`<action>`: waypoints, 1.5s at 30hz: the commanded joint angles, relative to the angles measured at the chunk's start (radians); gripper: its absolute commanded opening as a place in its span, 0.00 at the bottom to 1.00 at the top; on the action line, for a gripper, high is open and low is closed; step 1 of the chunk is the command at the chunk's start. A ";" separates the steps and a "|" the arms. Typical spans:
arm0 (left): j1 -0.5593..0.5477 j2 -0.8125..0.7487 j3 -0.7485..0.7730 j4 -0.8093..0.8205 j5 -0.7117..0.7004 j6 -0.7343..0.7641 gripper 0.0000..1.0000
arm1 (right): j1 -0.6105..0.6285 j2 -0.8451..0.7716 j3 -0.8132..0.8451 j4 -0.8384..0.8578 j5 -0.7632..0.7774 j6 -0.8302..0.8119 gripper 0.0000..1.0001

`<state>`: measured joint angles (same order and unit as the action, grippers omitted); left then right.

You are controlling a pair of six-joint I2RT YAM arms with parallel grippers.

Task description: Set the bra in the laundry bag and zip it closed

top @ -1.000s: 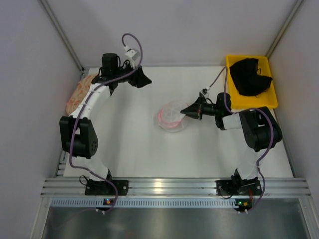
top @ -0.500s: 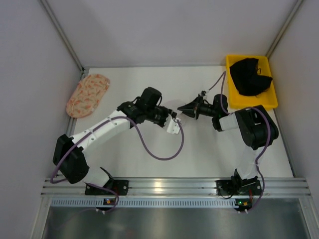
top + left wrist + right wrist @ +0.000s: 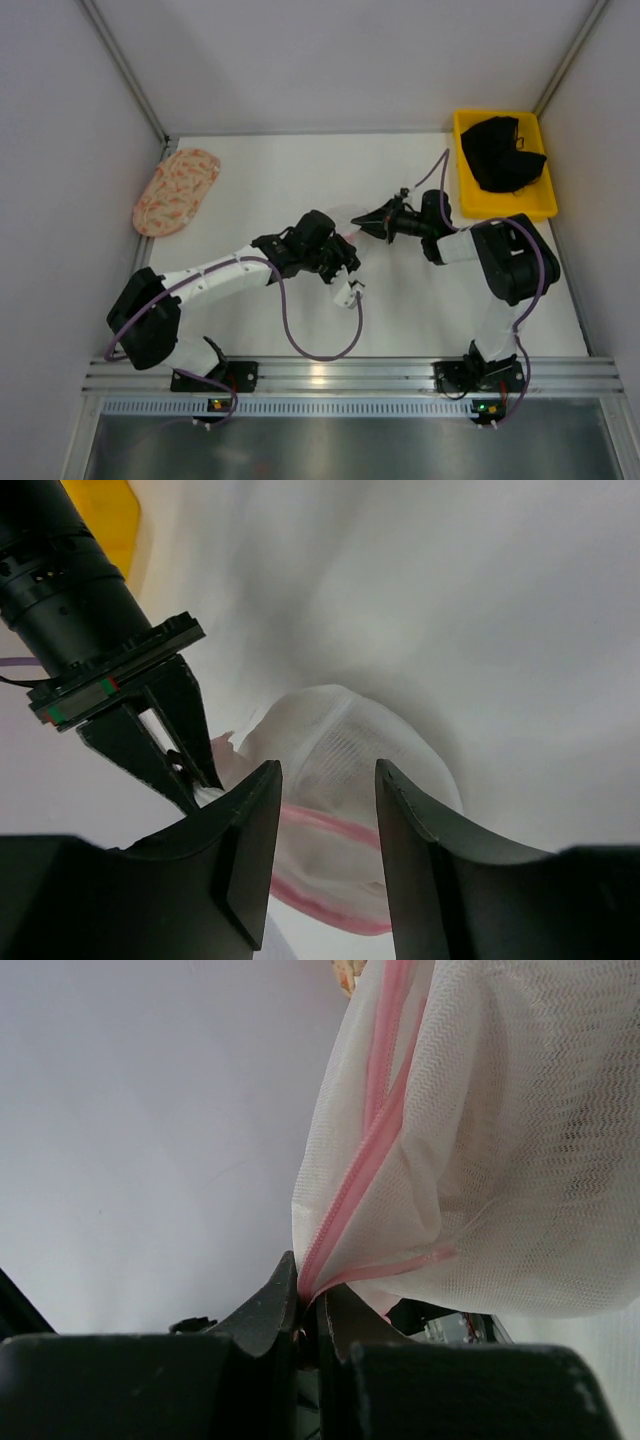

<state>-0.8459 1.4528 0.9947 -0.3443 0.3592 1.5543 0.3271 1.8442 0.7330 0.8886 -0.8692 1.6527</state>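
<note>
The laundry bag (image 3: 345, 780), white mesh with a pink zip rim, is lifted at mid-table (image 3: 346, 222) and fills the right wrist view (image 3: 480, 1140). My right gripper (image 3: 368, 223) is shut on the bag's rim at its pink zip (image 3: 308, 1300). My left gripper (image 3: 345, 262) is open, its two fingers standing either side of the bag's pink rim in the left wrist view (image 3: 325, 850), not closed on it. The right gripper's black fingers (image 3: 165, 745) show left of the bag there. The bra is not clearly seen; a pale pink shape shows inside the mesh.
A yellow bin (image 3: 540, 205) with a black garment (image 3: 505, 150) stands at the back right. A peach patterned oval fabric piece (image 3: 176, 188) lies at the back left. White walls close in the table's back and sides.
My left arm has swung from the back left to the table's middle and lowered its open gripper around the bag. My right gripper has held the bag's rim in place.
</note>
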 commanded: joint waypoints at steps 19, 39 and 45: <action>-0.027 0.018 -0.157 0.493 -0.201 0.148 0.43 | 0.044 -0.085 0.083 -0.238 0.016 -0.122 0.00; -0.047 0.118 -0.116 0.493 -0.307 0.228 0.38 | 0.052 -0.074 0.117 -0.301 -0.008 -0.133 0.00; -0.055 0.129 -0.091 0.492 -0.341 0.201 0.26 | 0.046 -0.074 0.121 -0.320 -0.014 -0.146 0.00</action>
<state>-0.8959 1.5814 0.8600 0.1040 0.0544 1.7569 0.3534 1.8015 0.8200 0.5823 -0.8600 1.5253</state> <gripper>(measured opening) 0.280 0.041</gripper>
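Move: Ahead of the left hand about 5 cm, level with it sideways and some 3 cm lower, is the pink zip edge of the laundry bag. The right fingertips pinching the bag are about 8 cm ahead and 1 cm to its left, at about its height, and the bag's middle lies some 7 cm ahead, 4 cm left and 5 cm lower. From the right hand, the zip edge is roughly 3 cm back and 1 cm left, 3 cm down. Reaching forward about 5 cm towards the zip edge beside the right fingertips, the left hand dips, rises a little, hovers, then goes on forward and down, its fingers swinging some 25 degrees to point more forward. They start half open and narrow around the pink edge late on. The right hand keeps its pinch on the bag almost in place. ##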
